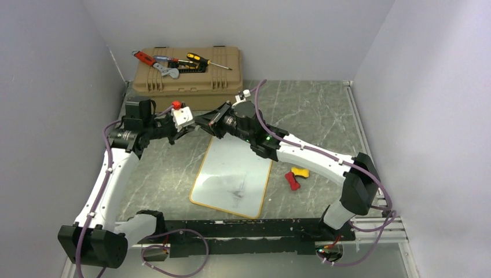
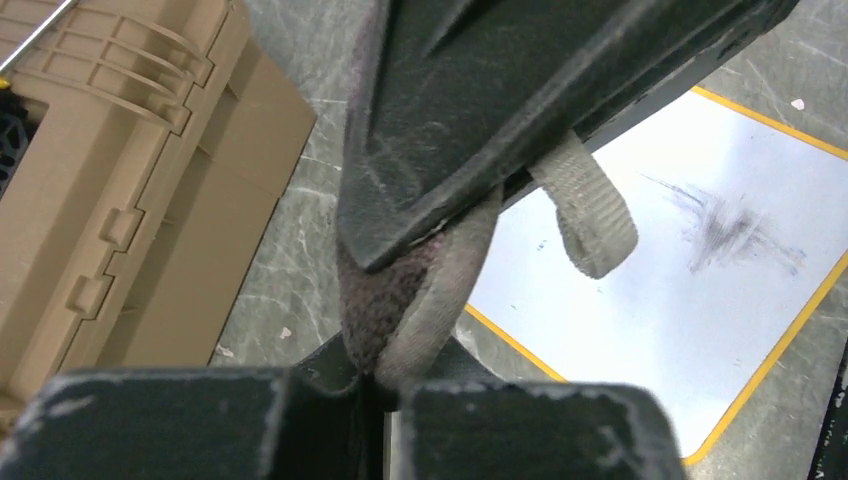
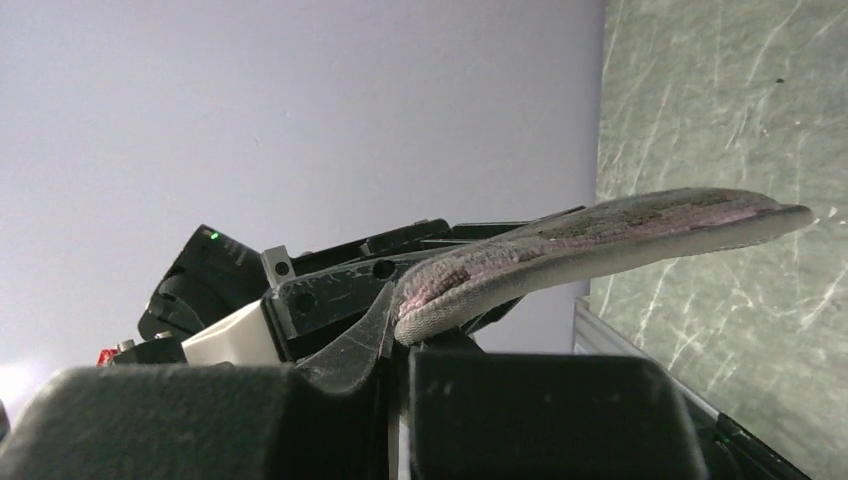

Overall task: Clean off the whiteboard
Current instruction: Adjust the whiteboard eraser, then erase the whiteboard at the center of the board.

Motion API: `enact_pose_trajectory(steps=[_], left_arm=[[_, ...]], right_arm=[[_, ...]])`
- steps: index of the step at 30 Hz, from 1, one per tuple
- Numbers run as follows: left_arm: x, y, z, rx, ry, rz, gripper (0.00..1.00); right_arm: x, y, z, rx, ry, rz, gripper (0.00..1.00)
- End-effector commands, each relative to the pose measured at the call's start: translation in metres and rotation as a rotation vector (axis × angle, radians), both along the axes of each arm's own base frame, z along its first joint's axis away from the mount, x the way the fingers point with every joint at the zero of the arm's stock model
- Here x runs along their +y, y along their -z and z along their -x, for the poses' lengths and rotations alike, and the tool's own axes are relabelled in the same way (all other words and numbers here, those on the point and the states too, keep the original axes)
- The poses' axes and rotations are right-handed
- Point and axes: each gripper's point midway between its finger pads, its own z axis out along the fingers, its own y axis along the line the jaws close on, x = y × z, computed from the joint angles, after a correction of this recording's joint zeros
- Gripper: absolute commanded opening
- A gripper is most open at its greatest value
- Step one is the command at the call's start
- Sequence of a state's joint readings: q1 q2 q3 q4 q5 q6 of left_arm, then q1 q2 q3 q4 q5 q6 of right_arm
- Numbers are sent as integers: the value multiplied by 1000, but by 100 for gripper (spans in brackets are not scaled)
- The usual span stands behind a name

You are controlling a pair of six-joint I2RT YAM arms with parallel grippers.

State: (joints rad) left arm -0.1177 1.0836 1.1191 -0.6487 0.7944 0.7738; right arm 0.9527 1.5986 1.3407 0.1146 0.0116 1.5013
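The whiteboard (image 1: 231, 176) lies flat on the table, white with an orange-tan frame and a grey smudge (image 1: 239, 188) near its middle. It also shows in the left wrist view (image 2: 680, 300). My left gripper (image 1: 190, 125) and right gripper (image 1: 206, 120) meet tip to tip just above the board's far-left corner. A grey-purple cloth (image 2: 400, 300) with a grey edge band and a loop (image 2: 595, 215) hangs between them. The left gripper (image 2: 390, 385) is shut on one end. The right gripper (image 3: 400, 350) is shut on the cloth's (image 3: 600, 245) other edge.
A tan toolbox (image 1: 188, 78) (image 2: 120, 200) stands at the back, with screwdrivers and a wrench on its lid; it is close behind the left gripper. A red piece (image 1: 292, 180) and a yellow piece (image 1: 300, 172) lie right of the board. Grey walls enclose the table.
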Motion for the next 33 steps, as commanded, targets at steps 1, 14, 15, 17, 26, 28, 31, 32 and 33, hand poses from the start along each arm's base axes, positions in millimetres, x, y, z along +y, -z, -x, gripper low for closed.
enact_pose_trajectory(steps=[1, 14, 15, 17, 26, 28, 31, 32, 33], left_arm=[[-6, -6, 6, 9, 15, 27, 10], [-14, 46, 27, 497, -41, 123, 99], [-14, 52, 27, 517, -45, 119, 99], [-12, 64, 24, 564, -66, 107, 99], [25, 90, -4, 660, -255, -49, 99], [31, 102, 0, 687, -220, -59, 100], [40, 119, -6, 712, -223, -117, 99], [43, 115, -12, 689, -249, -114, 99], [46, 111, -20, 633, -282, -110, 100]], right_arm=[[-21, 2, -3, -22, 39, 30, 0], [-201, 142, 135, 161, -253, 798, 0], [-211, 149, 150, 200, -294, 825, 0], [-223, 160, 174, 267, -384, 862, 0], [-161, 188, 170, 235, -664, 830, 0], [-152, 196, 163, 220, -683, 851, 0], [-146, 214, 158, 219, -708, 867, 0], [-145, 222, 159, 231, -717, 867, 0], [-142, 226, 158, 229, -723, 863, 0]])
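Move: The smudge that the whiteboard eraser is meant for lies about 12 cm back, 11 cm right and some 33 cm below my right hand; my two hands still grip the eraser together. From that hand the whiteboard's middle is 5 cm back and 9 cm right, the red sponge 8 cm back and 30 cm right, the yellow sponge 5 cm back and 33 cm right, all as low as the smudge. From my left hand the smudge is 13 cm back, 19 cm right and 26 cm down. My left fingers open wide and let go of the eraser, and that hand sinks about 11 cm towards the table left of the board, tipping its fingers down some 40 degrees. My right hand keeps its pinch and swings the eraser down, back and to the right, about 23 cm lower in all, easing some 4 cm back left at the end, while the fingers turn steeply downward over the board's near right corner. ##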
